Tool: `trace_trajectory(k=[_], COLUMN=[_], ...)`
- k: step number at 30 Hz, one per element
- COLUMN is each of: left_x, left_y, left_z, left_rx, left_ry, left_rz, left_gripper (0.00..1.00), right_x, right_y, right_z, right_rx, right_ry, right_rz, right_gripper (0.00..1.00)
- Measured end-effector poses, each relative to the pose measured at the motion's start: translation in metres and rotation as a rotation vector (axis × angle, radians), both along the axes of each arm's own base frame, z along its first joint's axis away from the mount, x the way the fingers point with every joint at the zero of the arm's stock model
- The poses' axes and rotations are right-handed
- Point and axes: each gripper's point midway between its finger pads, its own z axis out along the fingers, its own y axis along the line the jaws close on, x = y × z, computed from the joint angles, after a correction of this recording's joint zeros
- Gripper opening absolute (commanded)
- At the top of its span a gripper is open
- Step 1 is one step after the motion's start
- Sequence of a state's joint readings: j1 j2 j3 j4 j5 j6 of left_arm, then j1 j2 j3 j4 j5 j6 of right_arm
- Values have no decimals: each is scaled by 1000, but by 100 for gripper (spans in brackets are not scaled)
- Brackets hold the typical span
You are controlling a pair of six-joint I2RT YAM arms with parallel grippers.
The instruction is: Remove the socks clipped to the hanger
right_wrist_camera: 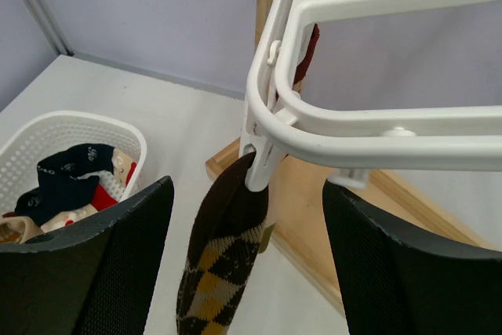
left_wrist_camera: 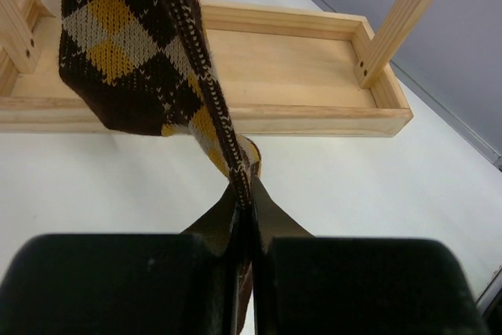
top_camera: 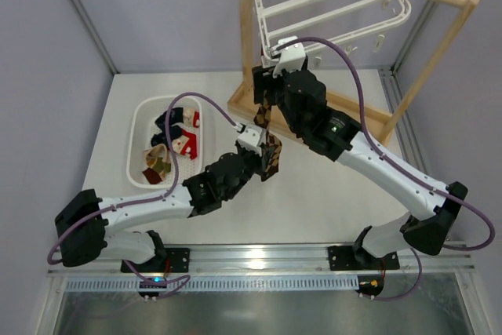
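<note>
A brown-black argyle sock (right_wrist_camera: 223, 256) hangs from a white clip (right_wrist_camera: 263, 166) at the corner of the white hanger (right_wrist_camera: 376, 127). My right gripper (right_wrist_camera: 249, 194) is open, one finger (right_wrist_camera: 118, 256) on each side of the clip and the sock's top, touching neither. My left gripper (left_wrist_camera: 249, 217) is shut on the lower end of the argyle sock (left_wrist_camera: 125, 37), which runs taut up from the jaws. From above, the argyle sock (top_camera: 267, 131) stretches between the two grippers below the hanger (top_camera: 329, 5). A strip of red sock (right_wrist_camera: 310, 56) shows behind the hanger's frame.
A white slotted basket (top_camera: 141, 115) on the left holds several loose socks (top_camera: 176, 143). The wooden rail stand's base tray (left_wrist_camera: 298, 60) lies just beyond the sock, with its upright posts (top_camera: 245, 29) beside the hanger. Grey walls enclose the table.
</note>
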State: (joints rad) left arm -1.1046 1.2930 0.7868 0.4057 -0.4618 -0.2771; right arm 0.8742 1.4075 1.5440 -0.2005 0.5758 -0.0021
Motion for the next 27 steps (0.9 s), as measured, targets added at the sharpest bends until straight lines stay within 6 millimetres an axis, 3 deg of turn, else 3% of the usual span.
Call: trace_trajectory(k=[6, 16, 24, 27], left_x=[-3, -6, -9, -9], left_y=[1, 0, -2, -4], left_z=[5, 5, 4, 0], left_rx=[-4, 9, 16, 28], left_ry=[-11, -23, -28, -27], left_rz=[0, 0, -2, -3], left_gripper=[0, 0, 0, 0], right_x=[15, 32, 46, 48], right_y=[12, 4, -1, -2], right_z=[-20, -12, -24, -27], right_rx=[-61, -96, -157, -164], right_ry=[46, 31, 38, 34], right_rz=[-28, -153, -254, -269], right_gripper=[77, 78, 77, 66])
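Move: The clip holding the argyle sock sits about 6 cm ahead of the right hand, 2 cm to its left and 3 cm below. The hanger's corner is right above that clip, about 6 cm ahead and 1 cm left of the hand, and an empty clip hangs about 7 cm ahead and 5 cm to its right. From the left hand, which already pinches the lower part of the sock, the sock's clip is some 16 cm ahead, level sideways and 15 cm higher. The right hand, fingers still wide and only just starting to narrow at the end, dips about 2 cm and then reaches on forward, roughly 5 cm in all and ending nearly 3 cm lower, under the hanger's corner to bring its fingers either side of the sock's clip, while turning some 15 degrees clockwise and rolling its left side slightly down. The left hand keeps its pinch on the sock below and eases back about 1 cm, holding it drawn down and back from the clip. ##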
